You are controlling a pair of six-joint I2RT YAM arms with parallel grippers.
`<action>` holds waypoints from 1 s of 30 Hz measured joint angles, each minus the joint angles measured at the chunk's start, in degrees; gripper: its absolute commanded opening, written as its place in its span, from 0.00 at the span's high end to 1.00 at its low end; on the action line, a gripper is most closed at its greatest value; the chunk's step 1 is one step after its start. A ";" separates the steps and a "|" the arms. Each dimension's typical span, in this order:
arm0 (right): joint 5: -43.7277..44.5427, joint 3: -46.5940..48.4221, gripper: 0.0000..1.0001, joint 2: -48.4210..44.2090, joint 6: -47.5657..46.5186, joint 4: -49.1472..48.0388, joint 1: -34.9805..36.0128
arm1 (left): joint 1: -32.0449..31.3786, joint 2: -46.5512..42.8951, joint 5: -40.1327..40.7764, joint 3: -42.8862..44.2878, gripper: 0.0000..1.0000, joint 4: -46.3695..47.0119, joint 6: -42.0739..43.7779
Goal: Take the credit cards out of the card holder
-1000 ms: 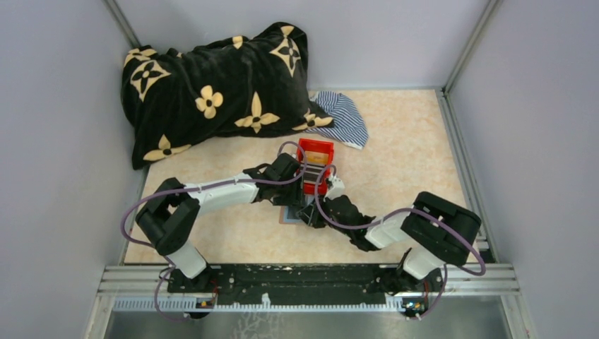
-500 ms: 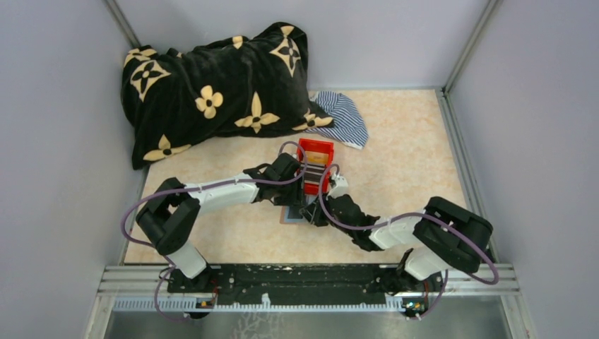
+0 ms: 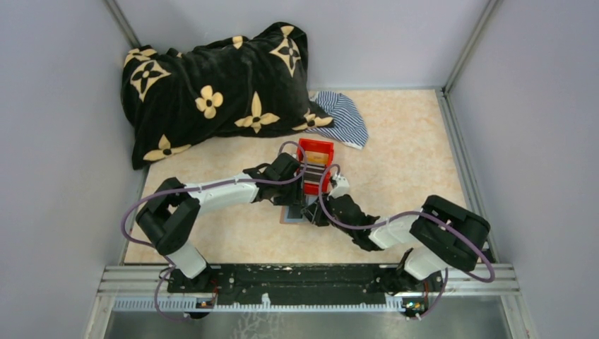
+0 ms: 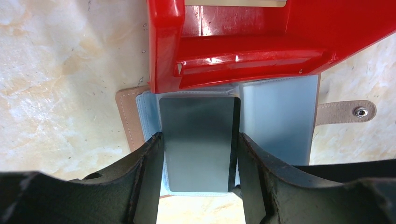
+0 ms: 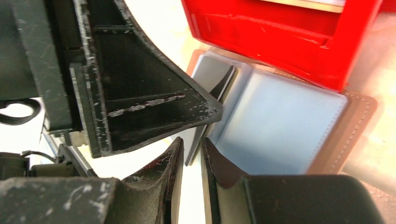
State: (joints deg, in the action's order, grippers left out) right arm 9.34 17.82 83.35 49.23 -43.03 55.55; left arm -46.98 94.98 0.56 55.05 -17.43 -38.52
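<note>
The card holder (image 4: 280, 116) lies open on the table, grey-blue panels up and its snap strap out to the right; in the top view only a corner of the card holder (image 3: 288, 214) shows under the arms. A dark grey credit card (image 4: 198, 116) sits over its left panel. My left gripper (image 4: 200, 135) is shut on that card, one finger against each long edge. In the right wrist view the credit card (image 5: 223, 81) tilts up off the card holder (image 5: 275, 126). Its lower corner reaches the tips of my right gripper (image 5: 192, 142), whose jaws stand narrowly open.
A red plastic bin (image 4: 243, 42) stands just beyond the holder and overlaps its far edge. A black pillow with tan flowers (image 3: 212, 85) and a striped cloth (image 3: 346, 116) lie at the back. Grey walls close in on three sides.
The right arm's elbow and shoulder have swung a little to the right. Both grippers stay at the holder, and neither has visibly opened or closed.
</note>
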 measured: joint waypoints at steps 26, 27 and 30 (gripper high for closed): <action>-2.34 0.50 1.00 6.97 0.85 -6.54 -1.29 | 0.55 0.00 1.22 -0.35 0.38 -0.15 1.22; -2.47 0.61 1.00 7.06 0.83 -6.64 -1.36 | 0.57 0.00 1.38 -0.35 0.38 -0.15 1.29; -2.60 0.61 1.00 7.13 0.83 -6.71 -1.36 | 0.59 0.00 1.38 -0.37 0.38 -0.13 1.33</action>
State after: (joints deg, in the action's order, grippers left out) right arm 6.74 18.44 90.48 50.06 -49.74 54.19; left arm -46.39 94.98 1.93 54.68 -17.56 -37.19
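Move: The grey card lies in its clear sleeve in the open card holder, centred right under my left hand, about 1 cm below. From my right hand its middle is some 3 cm to the left, 2 cm ahead and 2 cm down. The holder's empty blue page is about 2 cm to the right of my right hand and 3 cm ahead; the red tray's middle is roughly 13 cm ahead of that hand and 2 cm to its right. I sink my slightly open right fingertips about 1.5 cm onto the black-striped right edge of the grey card, then shut them there to pinch that edge, easing forward and left. My left hand keeps its fingers astride the card's two long edges and, late on, shifts about 1 cm left and a little forward as well. ##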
